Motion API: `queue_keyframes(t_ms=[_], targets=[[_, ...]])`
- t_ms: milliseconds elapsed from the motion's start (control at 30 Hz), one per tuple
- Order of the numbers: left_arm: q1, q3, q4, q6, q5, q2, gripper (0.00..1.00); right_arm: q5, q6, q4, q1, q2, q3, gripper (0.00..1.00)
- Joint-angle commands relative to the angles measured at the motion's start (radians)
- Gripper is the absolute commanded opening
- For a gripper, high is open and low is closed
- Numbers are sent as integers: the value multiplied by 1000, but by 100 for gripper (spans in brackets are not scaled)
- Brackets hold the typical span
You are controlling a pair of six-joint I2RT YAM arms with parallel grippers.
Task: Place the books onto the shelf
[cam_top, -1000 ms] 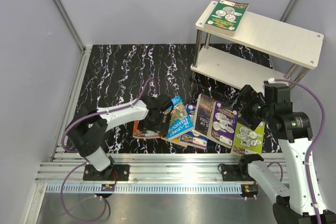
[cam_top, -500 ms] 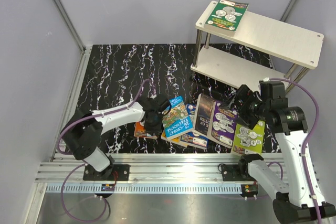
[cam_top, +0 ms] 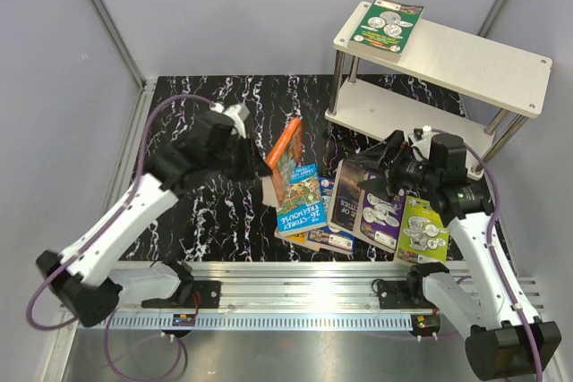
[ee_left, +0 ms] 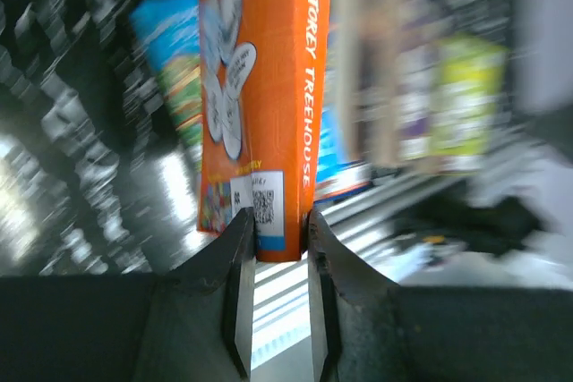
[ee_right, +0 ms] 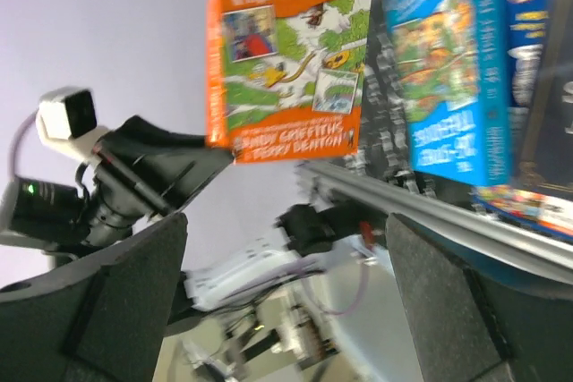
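Note:
My left gripper (cam_top: 266, 170) is shut on the bottom edge of an orange book (cam_top: 286, 151), which it holds tilted in the air above the black mat. In the left wrist view, both fingers (ee_left: 237, 248) pinch that orange book (ee_left: 269, 87) near its barcode. My right gripper (cam_top: 391, 165) is open and empty over the books on the mat, facing the orange book (ee_right: 286, 51). A blue-green book (cam_top: 301, 203), a dark book (cam_top: 349, 192), a purple book (cam_top: 383, 212) and a lime book (cam_top: 423, 235) lie in an overlapping row. A green book (cam_top: 387, 28) lies on the shelf (cam_top: 474, 64).
The shelf's lower board (cam_top: 398, 118) is bare. An aluminium rail (cam_top: 295, 282) runs along the near edge, in front of the black marbled mat (cam_top: 201, 123). Grey walls close in the left, back and right.
My left gripper has shut on the orange book and lifted it off the mat, up and toward the back. My right gripper has swung left toward it, staying open.

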Motion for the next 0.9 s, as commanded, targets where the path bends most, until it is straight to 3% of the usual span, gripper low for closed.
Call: queue_keyframes(t_ms=[0,67,100,300,667,867], targets=[[41,70,240,-100,264,-137,0,-140,253,465,2,1,-57,100],[62,32,367,-173,349,-189,0,-141,318,541,4,26,-71,100],[76,-14,508,-259,409,-230,0,-143,332,608,4,36,-70,100],[82,-189,932,-555,446,-303,0,-154,378,696,4,104,-11,100],[82,-361,1326,-806,368,-308,0,-114,540,885,21,70,-82,100],[82,-416,1448,-891,325,-301,0,-94,569,906,35,28,-136,100]])
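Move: The left hand already grips the orange book by its lower spine corner, with its middle some 5 cm to the right, 5 cm ahead and 6 cm below. It is bound for the right hand's open fingers, about 26 cm to the right, level ahead and roughly 2 cm higher. From the right hand the orange book lies about 21 cm left, 5 cm ahead and 8 cm lower. On the table, the blue book is 17 cm left of the right hand and the dark book 4 cm left, neither farther out, both some 25 cm below. Keeping its pinch on the orange book, the left hand lifts it some 17 cm, most of that early on, drifting about 4 cm right, while the wrist rolls about 60 degrees with its right side rising, so that the fingers swing from slanting down to pointing nearly level at the right hand. The right hand comes to meet the book with its fingers still wide open, rising about 10 cm and edging left and forward while its fingers tilt up to level, until its jaws stand at the book's free edge without closing. ##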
